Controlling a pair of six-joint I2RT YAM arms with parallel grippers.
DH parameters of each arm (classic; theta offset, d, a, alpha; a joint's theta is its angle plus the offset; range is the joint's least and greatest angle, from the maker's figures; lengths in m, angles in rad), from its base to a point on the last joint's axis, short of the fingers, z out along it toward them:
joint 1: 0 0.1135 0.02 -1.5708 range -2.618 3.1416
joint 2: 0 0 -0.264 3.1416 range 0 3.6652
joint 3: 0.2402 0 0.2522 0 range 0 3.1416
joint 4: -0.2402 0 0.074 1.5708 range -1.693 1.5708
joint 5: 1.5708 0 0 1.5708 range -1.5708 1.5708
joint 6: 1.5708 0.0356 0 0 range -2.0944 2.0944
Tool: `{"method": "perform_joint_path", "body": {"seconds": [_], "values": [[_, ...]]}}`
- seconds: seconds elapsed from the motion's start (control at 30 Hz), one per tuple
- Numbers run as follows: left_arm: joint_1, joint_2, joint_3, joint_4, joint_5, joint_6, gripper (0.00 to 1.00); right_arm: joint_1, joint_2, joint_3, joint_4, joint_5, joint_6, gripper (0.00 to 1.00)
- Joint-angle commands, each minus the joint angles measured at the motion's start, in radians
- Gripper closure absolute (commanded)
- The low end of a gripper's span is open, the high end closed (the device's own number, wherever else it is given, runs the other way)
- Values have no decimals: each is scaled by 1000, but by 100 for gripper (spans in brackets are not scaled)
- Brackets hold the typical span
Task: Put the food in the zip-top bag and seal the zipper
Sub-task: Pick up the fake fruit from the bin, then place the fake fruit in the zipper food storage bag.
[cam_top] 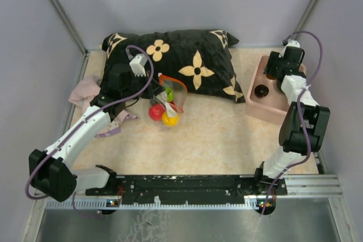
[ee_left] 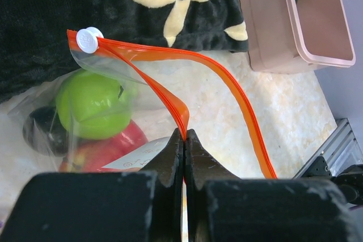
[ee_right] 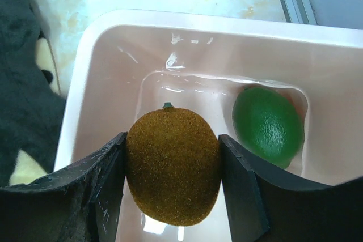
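The clear zip-top bag (cam_top: 172, 99) lies in front of the pillow with its mouth open. Its orange zipper (ee_left: 227, 77) has a white slider (ee_left: 88, 39) at one end. My left gripper (ee_left: 185, 134) is shut on the near strip of the zipper. Inside the bag are a green fruit (ee_left: 93, 103), a red one (ee_left: 108, 151) and a dark one (ee_left: 42, 131); a yellow piece (cam_top: 169, 119) also shows from above. My right gripper (ee_right: 173, 162) is down in the pink bin (ee_right: 85, 72), shut on a brownish-orange fruit. A green lime (ee_right: 267, 124) lies beside it.
A black pillow with cream flowers (cam_top: 187, 63) lies across the back of the table. The pink bin (cam_top: 253, 101) stands at the right, near the pillow's corner. A pinkish cloth (cam_top: 85, 92) lies at the left under my left arm.
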State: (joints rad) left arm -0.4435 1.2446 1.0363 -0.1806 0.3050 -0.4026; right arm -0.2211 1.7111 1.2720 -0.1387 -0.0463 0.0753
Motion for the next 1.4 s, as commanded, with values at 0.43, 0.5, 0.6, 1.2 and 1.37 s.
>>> {"method": "perform_joint_path", "body": {"seconds": [0.43, 0.5, 0.6, 1.2, 1.37], "values": [[-3, 13, 25, 60, 49, 13, 100, 210, -313, 95, -241, -103, 60, 58], [-2, 15, 30, 59, 58, 17, 100, 244, -334, 113, -264, -118, 55, 58], [-2, 14, 35, 59, 73, 17, 100, 289, -359, 130, -281, -165, 61, 58], [-3, 0, 47, 46, 156, 29, 100, 652, -307, 177, -156, -416, 52, 57], [-4, 1, 39, 42, 170, 28, 100, 736, -253, 170, -121, -464, 58, 57]]}}
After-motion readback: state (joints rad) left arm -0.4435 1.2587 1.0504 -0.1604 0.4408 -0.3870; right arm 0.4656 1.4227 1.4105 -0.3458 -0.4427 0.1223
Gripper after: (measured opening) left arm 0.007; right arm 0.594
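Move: The open mouth of the zip-top bag, where the brown fruit already in the right gripper is bound, lies about 43 cm left of the right hand, 13 cm back and some 5 cm higher. From that same hand the green apple in the bag is about 46 cm left, 4 cm back and 8 cm below; the yellow fruit is 45 cm left, 10 cm back and 11 cm below. From the left hand, the mouth lies 5 cm right, 3 cm ahead and 4 cm below. Carry the brown fruit out of the bin in the right gripper's unchanged grip, sweeping left about 36 cm towards the bag mouth while rising some 16 cm and drawing back 13, the climb levelling off near the end. Swing the wrist nearly 60 degrees counter-clockwise as you go. Keep the left fingers pinched on the bag's orange rim, easing that hand a couple of centimetres right and slightly back. ##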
